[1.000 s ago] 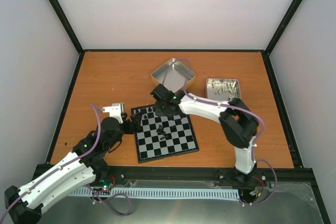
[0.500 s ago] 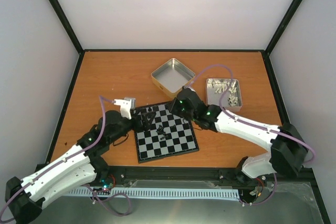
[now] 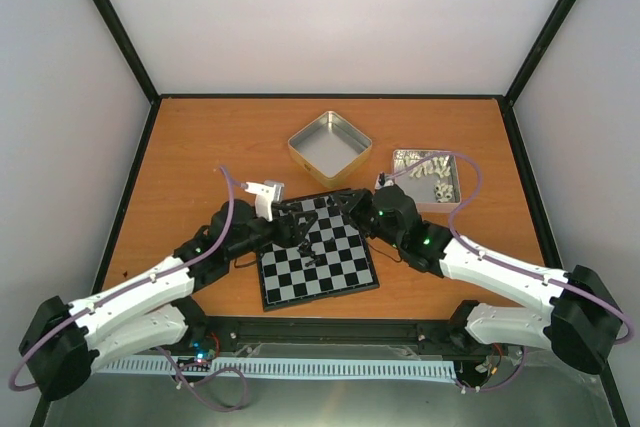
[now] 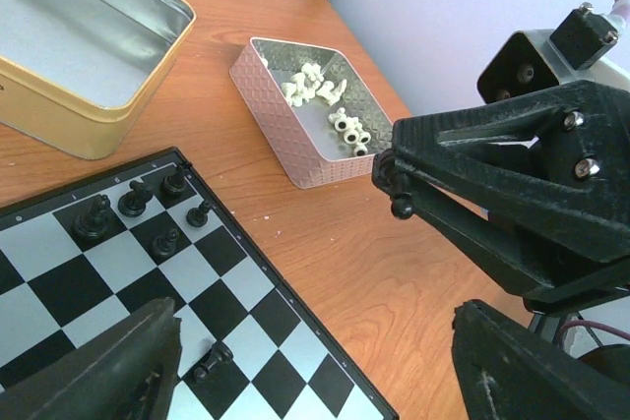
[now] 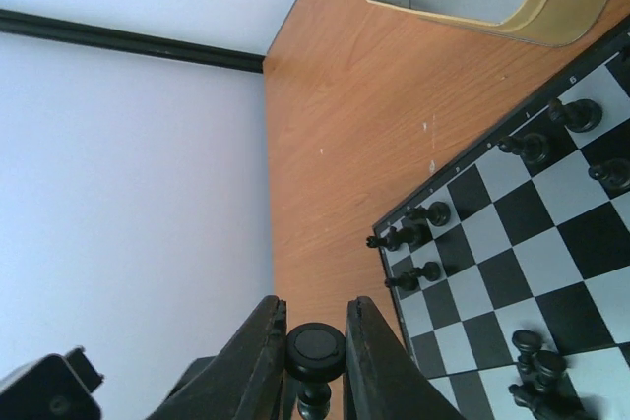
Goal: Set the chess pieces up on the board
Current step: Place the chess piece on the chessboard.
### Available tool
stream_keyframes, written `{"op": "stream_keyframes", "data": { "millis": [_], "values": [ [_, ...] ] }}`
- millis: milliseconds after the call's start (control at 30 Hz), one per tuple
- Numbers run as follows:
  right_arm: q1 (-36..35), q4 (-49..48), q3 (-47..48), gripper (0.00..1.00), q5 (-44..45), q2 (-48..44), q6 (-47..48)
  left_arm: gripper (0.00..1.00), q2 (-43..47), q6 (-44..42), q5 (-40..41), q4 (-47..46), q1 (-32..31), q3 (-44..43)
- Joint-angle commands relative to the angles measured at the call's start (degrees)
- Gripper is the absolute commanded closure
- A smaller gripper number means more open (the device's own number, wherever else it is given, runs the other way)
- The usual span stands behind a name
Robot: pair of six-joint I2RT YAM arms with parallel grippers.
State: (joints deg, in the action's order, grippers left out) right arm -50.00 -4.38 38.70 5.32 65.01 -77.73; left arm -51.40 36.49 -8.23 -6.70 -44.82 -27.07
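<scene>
The board (image 3: 330,272) lies at the table's front middle. Several black chess pieces (image 4: 133,199) stand on squares along its far edge, and one (image 4: 211,359) lies tipped over on a grey square. My left gripper (image 4: 315,381) hangs open over the board with nothing between its fingers (image 4: 98,371); from above the left gripper (image 3: 292,227) is over the board's far-left part. My right gripper (image 5: 315,356) is shut on a black chess piece (image 5: 315,349), held by its round base. In the top view the right gripper (image 3: 342,204) sits at the board's far edge.
A gold-sided empty tin (image 3: 330,147) stands behind the board. To its right, a pink tin (image 4: 295,120) holds pale whitish pieces (image 4: 340,120). Black frame rails and white walls enclose the table (image 3: 200,147).
The left arm has reached forward and right, bringing its gripper over the board. The right arm has swung out to the right, its gripper rising over the board's far edge, still holding its piece.
</scene>
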Motion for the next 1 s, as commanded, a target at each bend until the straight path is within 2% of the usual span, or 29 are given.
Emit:
{"op": "stream_keyframes", "data": {
  "millis": [0, 267, 467, 567, 633, 667, 733, 967],
  "values": [
    [0.76, -6.66, -1.70, 0.85, 0.37, -0.61, -5.57, 0.27, -1.71, 1.67, 0.40, -5.98, -1.09, -2.38],
    [0.87, -10.97, -2.17, 0.85, -3.38, 1.47, -8.77, 0.28, -4.53, 2.83, -4.23, -14.17, -1.28, -0.79],
    [1.02, -12.38, -2.40, 0.85, -5.05, 2.40, -10.08, 0.27, -6.63, -0.94, -1.35, -17.42, -1.67, -0.61],
    [1.13, -12.58, -2.34, 0.85, -5.61, 2.48, -10.66, 0.36, -6.76, -1.10, 0.14, -18.37, -1.63, -0.52],
    [1.13, -12.79, -2.39, 0.85, -5.72, 2.64, -10.77, 0.47, -6.39, 1.60, 2.77, -20.08, -1.67, 0.84],
    [1.13, -12.56, -2.35, 0.85, -5.42, 2.59, -10.71, 0.49, -6.43, 3.01, 4.03, -21.91, -1.68, 2.01],
    [1.13, -12.40, -2.46, 0.85, -4.79, 2.66, -10.67, 0.49, -7.09, 3.99, 3.13, -25.67, -1.68, 3.13],
    [1.16, -12.36, -2.19, 0.85, -5.34, 3.08, -10.69, 0.51, -9.45, 2.49, 0.31, -28.10, -1.68, 2.38]
  ]
}}
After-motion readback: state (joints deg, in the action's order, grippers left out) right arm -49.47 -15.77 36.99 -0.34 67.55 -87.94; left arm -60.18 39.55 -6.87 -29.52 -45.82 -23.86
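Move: The black chess piece, still pinched in the right hand, is some 4 cm ahead of the left hand, 7 cm to its right and 2 cm above. Counted from the left hand, the standing black pieces in the board's far corner are about 8 cm ahead, 5 cm right and 15 cm down; the gold tin is 17 cm ahead, 4 cm right and as low. From the right hand, the open left gripper is 4 cm back, 7 cm left and 2 cm lower. Left hand reaches 3 cm right, forward and up, fingers narrowing, towards the piece the right hand lifts leftward. ##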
